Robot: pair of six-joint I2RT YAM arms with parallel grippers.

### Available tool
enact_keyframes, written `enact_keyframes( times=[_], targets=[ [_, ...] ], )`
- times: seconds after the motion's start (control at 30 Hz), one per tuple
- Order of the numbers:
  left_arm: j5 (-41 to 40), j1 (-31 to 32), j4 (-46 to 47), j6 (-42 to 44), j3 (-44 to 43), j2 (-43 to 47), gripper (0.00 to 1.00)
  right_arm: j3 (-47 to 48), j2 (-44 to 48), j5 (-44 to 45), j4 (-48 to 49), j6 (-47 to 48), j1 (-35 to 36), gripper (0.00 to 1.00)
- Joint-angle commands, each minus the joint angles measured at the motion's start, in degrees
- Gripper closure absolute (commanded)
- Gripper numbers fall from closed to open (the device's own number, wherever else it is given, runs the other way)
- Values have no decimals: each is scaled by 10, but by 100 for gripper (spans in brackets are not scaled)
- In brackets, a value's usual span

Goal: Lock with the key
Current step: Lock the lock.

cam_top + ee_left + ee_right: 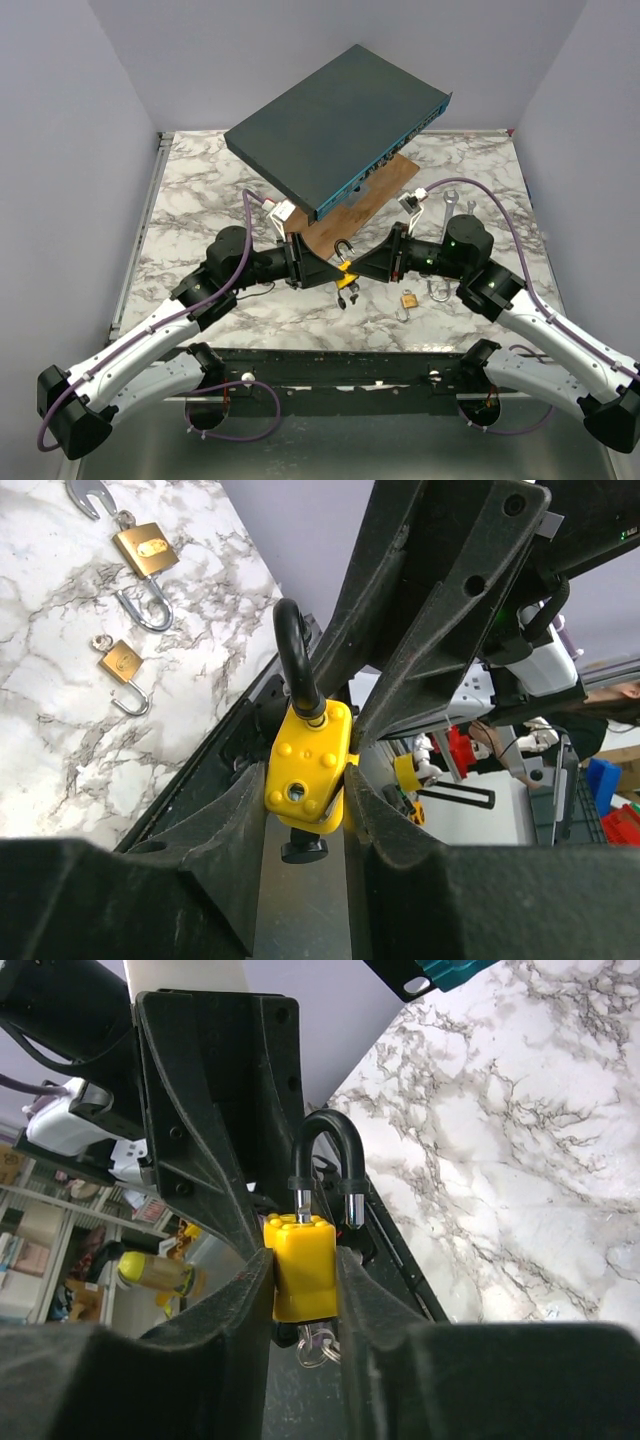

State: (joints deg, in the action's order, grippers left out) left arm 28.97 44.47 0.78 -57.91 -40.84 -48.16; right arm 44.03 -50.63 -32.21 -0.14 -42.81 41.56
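A yellow padlock [346,270] is held above the table's near middle, between my two grippers. Its black shackle [325,1155] stands open, with one chrome leg clear of the body. A black-headed key [303,850] sticks out of the underside, with a key ring [318,1345] hanging from it. My left gripper [305,800] is shut on the padlock [305,768], pinching its sides. My right gripper [303,1275] is shut on the same padlock [303,1265] from the opposite side. In the top view the left gripper [333,272] and right gripper [360,267] meet tip to tip.
A dark flat box [335,125] lies tilted on a brown board [378,192] at the back. Two brass padlocks [145,550] [122,662] lie open on the marble; one shows in the top view [409,299]. Wrenches [449,205] lie to the right.
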Motion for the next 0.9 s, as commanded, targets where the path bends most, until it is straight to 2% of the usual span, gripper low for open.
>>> enact_keyframes(
  times=[0.0, 0.2, 0.47, 0.87],
  targets=[
    [20, 3, 31, -12, -12, 8, 100, 30, 6, 14, 25, -3, 6, 65],
    [-36, 3, 84, -67, 6, 44, 100, 25, 10, 34, 58, -31, 8, 40],
    [-92, 3, 118, -89, -1, 69, 100, 1, 12, 38, 117, -74, 11, 35],
    [-124, 5, 154, -99, -17, 54, 100, 9, -3, 65, 175, -95, 30, 35]
  ],
)
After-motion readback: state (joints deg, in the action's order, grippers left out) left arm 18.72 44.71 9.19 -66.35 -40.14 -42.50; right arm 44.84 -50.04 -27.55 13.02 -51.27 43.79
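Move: The yellow padlock is already pinched from both sides: its body lies about 1 cm to the right of the left hand's point and about 1 cm to the left of the right hand's, level with both, open shackle pointing forward. From the right hand, the small brass padlock lies on the table some 9 cm ahead, 12 cm right and 25 cm below; the dark box's near corner is roughly 15 cm ahead, 7 cm left and a little lower. The right fingers let go of the yellow padlock, opening to well over half while staying around its body; the left fingers keep their pinch on it. Both hands rise about 6 cm together, fingertips tipping up some 10 degrees, the left also turning slightly counter-clockwise and easing a little left and forward. ##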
